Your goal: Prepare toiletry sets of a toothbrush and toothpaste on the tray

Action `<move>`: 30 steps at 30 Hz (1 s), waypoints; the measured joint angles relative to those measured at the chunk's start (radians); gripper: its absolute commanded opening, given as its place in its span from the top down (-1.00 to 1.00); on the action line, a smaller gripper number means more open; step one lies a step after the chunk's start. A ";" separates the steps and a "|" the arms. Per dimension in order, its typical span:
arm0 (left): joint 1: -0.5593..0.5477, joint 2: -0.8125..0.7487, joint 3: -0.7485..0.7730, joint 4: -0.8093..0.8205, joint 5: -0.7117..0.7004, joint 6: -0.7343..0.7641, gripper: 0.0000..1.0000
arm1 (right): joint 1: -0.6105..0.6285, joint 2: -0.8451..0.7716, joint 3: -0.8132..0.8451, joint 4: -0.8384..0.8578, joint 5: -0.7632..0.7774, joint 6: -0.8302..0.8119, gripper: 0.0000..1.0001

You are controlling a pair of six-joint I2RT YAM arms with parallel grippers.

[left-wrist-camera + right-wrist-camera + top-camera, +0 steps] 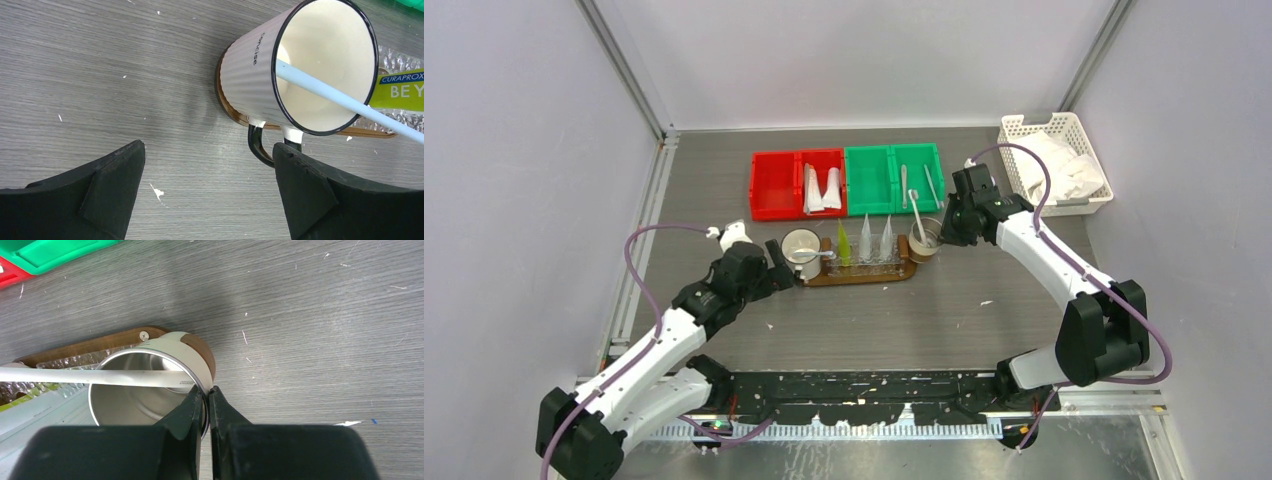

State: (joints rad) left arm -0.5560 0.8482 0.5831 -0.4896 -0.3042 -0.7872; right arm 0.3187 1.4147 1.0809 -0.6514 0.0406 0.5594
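A brown wooden tray (864, 277) holds a white mug (802, 246) at its left end and a steel-lined cup (924, 242) at its right end. Between them stand a yellow-green tube (843, 246) and two whitish tubes (865, 238). A pale toothbrush (340, 100) leans in the mug (250, 75), and another toothbrush (90, 376) leans in the cup (150, 405). My left gripper (209, 165) is open just short of the mug's black handle (256, 147). My right gripper (206, 392) is shut on the cup's rim, one finger inside and one outside.
Behind the tray sit red bins (798, 184) with whitish tubes and green bins (894, 178) with spare toothbrushes. A white basket (1014, 128) with cloth stands at the back right. Small white flecks dot the grey tabletop.
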 measured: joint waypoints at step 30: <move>-0.085 -0.087 0.124 -0.141 -0.145 0.006 -0.99 | 0.000 0.000 -0.010 -0.046 0.002 -0.019 0.98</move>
State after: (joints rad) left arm -0.6415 0.7612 0.7067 -0.6308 -0.4488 -0.7807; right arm 0.3191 1.4147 1.0706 -0.6975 0.0425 0.5400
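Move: The mug, with its toothbrush leaning out, stands roughly 4 cm ahead and 6 cm right of the left hand, its middle some 3 cm lower; its handle, by the right finger, is about 1 cm ahead and 4 cm right. The rack's middle is about 3 cm ahead and 17 cm right. The right hand already pinches the metal cup's rim: cup centre 4 cm left, 1 cm back; rack 18 cm left, 5 cm back; mug 29 cm left, 4 cm back. Keep the left gripper wide open and nudge the mug's handle with its right finger about 1 cm to the right, then lift off some 5 cm, easing back left by nearly 2 cm and tipping the fingertips slightly up. With the right gripper keep pinching the metal cup's rim and, late on, draw it about 1 cm back, sinking a little. ##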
